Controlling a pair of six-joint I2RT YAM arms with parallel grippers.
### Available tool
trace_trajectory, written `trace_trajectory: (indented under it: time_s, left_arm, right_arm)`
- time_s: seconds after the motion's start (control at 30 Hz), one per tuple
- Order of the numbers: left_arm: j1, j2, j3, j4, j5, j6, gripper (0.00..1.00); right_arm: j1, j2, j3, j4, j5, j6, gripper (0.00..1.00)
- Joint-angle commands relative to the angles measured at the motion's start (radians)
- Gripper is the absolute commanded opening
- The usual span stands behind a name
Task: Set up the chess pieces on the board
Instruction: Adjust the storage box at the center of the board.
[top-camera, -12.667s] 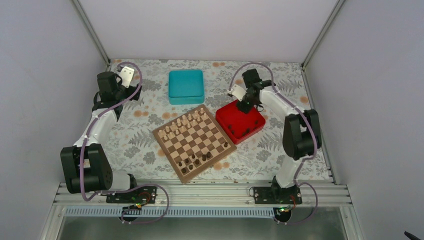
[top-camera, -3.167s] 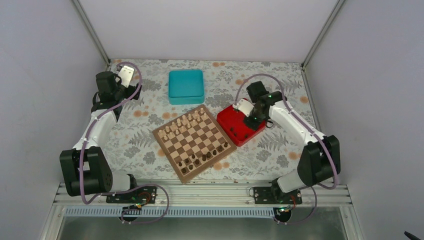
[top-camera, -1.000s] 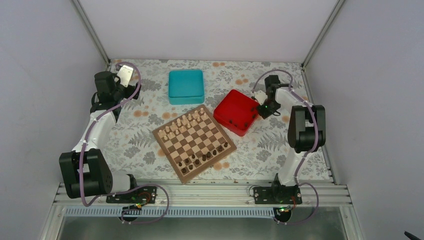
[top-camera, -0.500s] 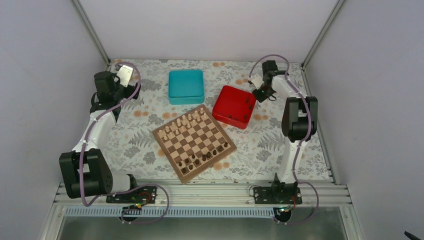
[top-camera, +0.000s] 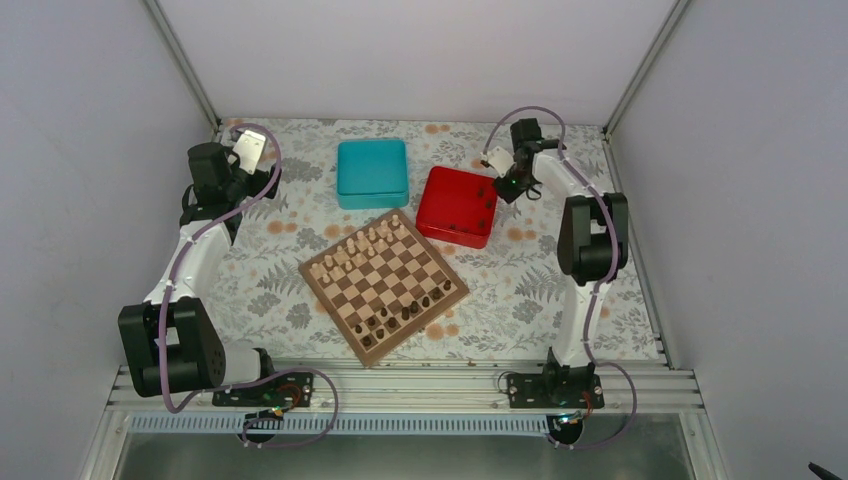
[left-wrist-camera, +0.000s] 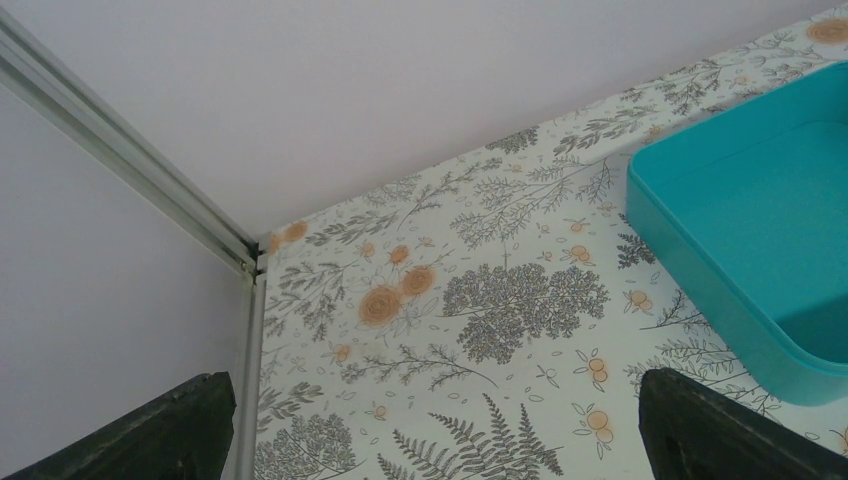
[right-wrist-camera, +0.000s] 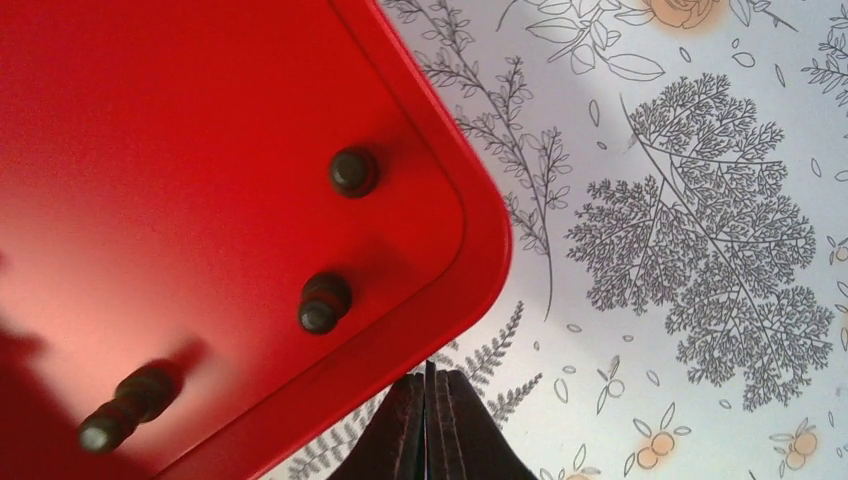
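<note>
The board (top-camera: 352, 273) lies at mid-table, turned diagonally. Several dark chess pieces (top-camera: 405, 311) stand along its near-right edge, and pale pieces stand along its far-left edge. More dark pieces (right-wrist-camera: 353, 171) lie in the red tray (top-camera: 457, 205). My right gripper (top-camera: 504, 187) is shut and empty, its tips (right-wrist-camera: 428, 378) against the outside of the tray's rim (right-wrist-camera: 470, 290) at its far-right corner. My left gripper (top-camera: 226, 182) hovers open and empty at the far left, its fingers (left-wrist-camera: 150, 435) spread wide above the floral cloth.
A teal square box (top-camera: 372, 172) sits behind the board, just left of the red tray; its corner shows in the left wrist view (left-wrist-camera: 740, 250). Enclosure walls and a metal corner post (left-wrist-camera: 130, 170) bound the back and sides.
My right gripper has swung toward the back. The red tray has slid and turned back-left, toward the teal box. The board has shifted slightly left. The left arm has not moved.
</note>
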Motion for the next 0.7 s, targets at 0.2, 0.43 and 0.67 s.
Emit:
trace_trajectory:
  time_s: [0.2,0.43,0.67]
  left_arm:
    - [0.005,-0.003,-0.012,0.019,0.016,-0.006,1.00]
    - [0.005,0.000,-0.010,0.019,0.017,-0.004,1.00]
    - [0.004,0.000,-0.004,0.015,0.022,-0.007,1.00]
  right_arm:
    - [0.089,-0.220,-0.139,-0.030,0.030,0.002,0.04]
    - [0.163,-0.336,-0.278,-0.100,0.026,0.039,0.04]
    - [0.165,-0.398,-0.379,-0.042,0.018,0.071,0.04]
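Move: The red storage box is centred roughly 13 cm to the left of my right hand and 3 cm back, a couple of centimetres lower; my fingertips are beside its right wall, near the far corner. The chessboard's middle is about 34 cm left and 27 cm back, the teal box some 39 cm left and 8 cm farther out. From my left hand the red box is about 53 cm right, 3 cm ahead, 19 cm down. With its fingers kept shut, I lift my right hand clear of the red box's right wall, rising about 5 cm, and bring it back some 11 cm and 5 cm left towards the box's near right corner. Near the end I sink slightly, while the hand turns about 10 degrees counter-clockwise. ##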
